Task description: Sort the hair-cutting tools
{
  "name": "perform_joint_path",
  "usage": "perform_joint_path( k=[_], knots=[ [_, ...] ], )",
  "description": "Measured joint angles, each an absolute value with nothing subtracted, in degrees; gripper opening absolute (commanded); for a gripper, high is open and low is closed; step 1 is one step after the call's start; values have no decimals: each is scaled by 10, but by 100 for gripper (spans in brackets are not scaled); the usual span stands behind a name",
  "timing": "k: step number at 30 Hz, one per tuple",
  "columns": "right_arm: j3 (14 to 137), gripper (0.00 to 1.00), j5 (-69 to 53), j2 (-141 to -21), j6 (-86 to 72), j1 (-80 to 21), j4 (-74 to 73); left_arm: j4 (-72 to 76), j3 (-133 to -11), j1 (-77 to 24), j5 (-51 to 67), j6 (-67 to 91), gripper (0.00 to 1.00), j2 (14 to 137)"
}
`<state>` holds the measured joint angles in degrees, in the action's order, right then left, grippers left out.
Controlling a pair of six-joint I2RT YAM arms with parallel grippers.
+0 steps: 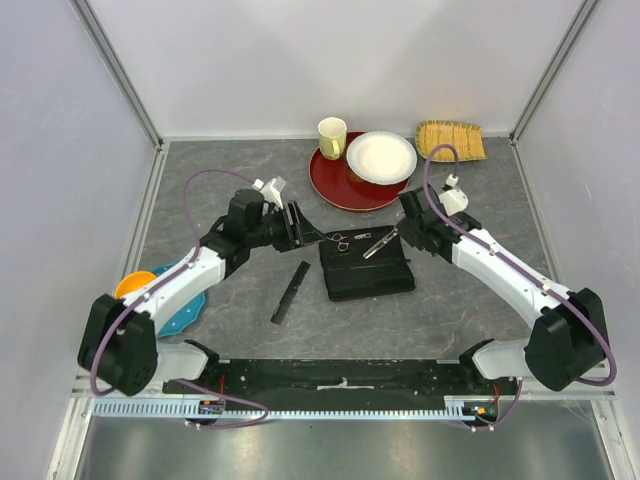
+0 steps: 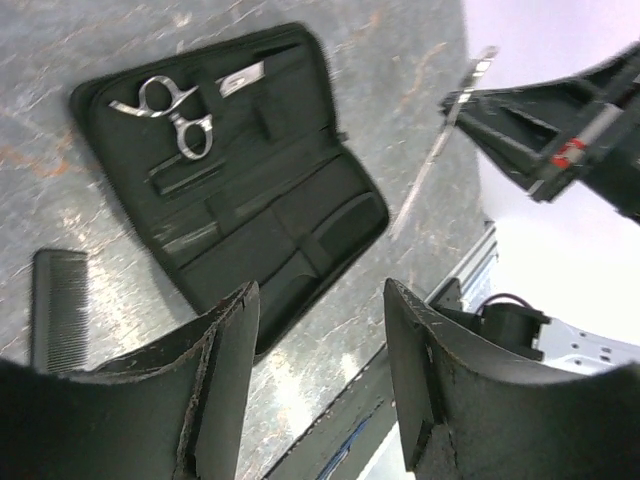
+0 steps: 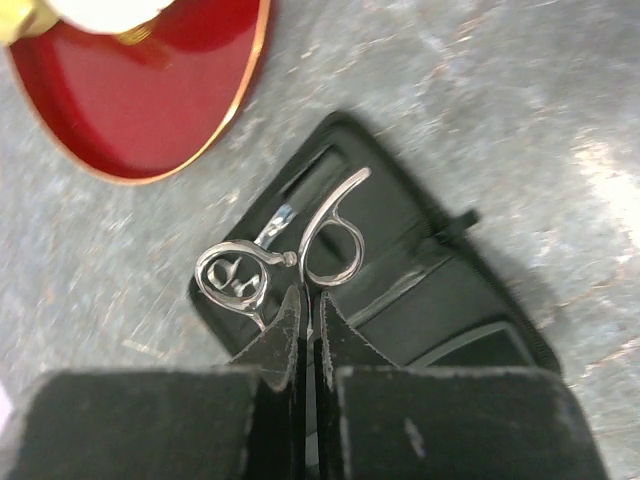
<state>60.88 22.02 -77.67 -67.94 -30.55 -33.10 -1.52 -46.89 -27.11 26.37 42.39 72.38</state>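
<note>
An open black case (image 1: 367, 268) (image 2: 250, 190) (image 3: 440, 285) lies mid-table. One pair of silver scissors (image 1: 340, 241) (image 2: 175, 115) rests on its upper left part. My right gripper (image 1: 398, 236) (image 3: 310, 300) is shut on a second pair of scissors (image 1: 380, 243) (image 3: 335, 235) just above the case, with the finger loops sticking out past the fingertips. A long flat black comb (image 1: 290, 292) (image 2: 60, 310) lies on the table left of the case. My left gripper (image 1: 295, 225) (image 2: 320, 310) hovers open and empty beside the case's left edge.
A red tray (image 1: 335, 185) (image 3: 150, 100) at the back holds a yellow cup (image 1: 332, 137) and a white plate (image 1: 381, 157). A straw brush (image 1: 451, 141) lies at the back right. An orange bowl (image 1: 132, 285) sits on a blue plate (image 1: 190, 310) at the left.
</note>
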Motion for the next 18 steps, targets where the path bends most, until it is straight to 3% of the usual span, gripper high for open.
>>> perform_joint_path(
  k=[10, 18],
  knots=[
    [540, 0, 265, -776, -708, -230, -327, -43, -498, -271, 257, 432, 57, 896],
    [538, 0, 275, -853, -717, -207, -282, -41, -533, -271, 260, 434, 57, 976]
  ],
)
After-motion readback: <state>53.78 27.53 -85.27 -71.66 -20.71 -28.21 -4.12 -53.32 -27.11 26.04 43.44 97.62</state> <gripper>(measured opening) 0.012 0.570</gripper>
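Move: The open black case lies with its middle about 11 cm right of the left hand, 1 cm ahead and some 17 cm below; its left edge is almost under that hand. The comb is about 6 cm left and 6 cm back of the left hand, the scissors already stowed 5 cm right and 6 cm ahead. From the right hand, still holding scissors, the case is 6 cm left, 3 cm back and 14 cm below, the stowed pair 12 cm left and 1 cm ahead, and the red tray 9 cm left and 20 cm ahead. Towards the case's left edge the left hand sinks about 12 cm, easing slightly forward, its still-open fingers tipping some 20 degrees further down; no touch can be made out. The other scissors stay pinched in the right hand, which carries them right and down, about 8 cm each way, turning some 15 degrees clockwise and sinking almost straight at the end, the blades still reaching out over the case. ##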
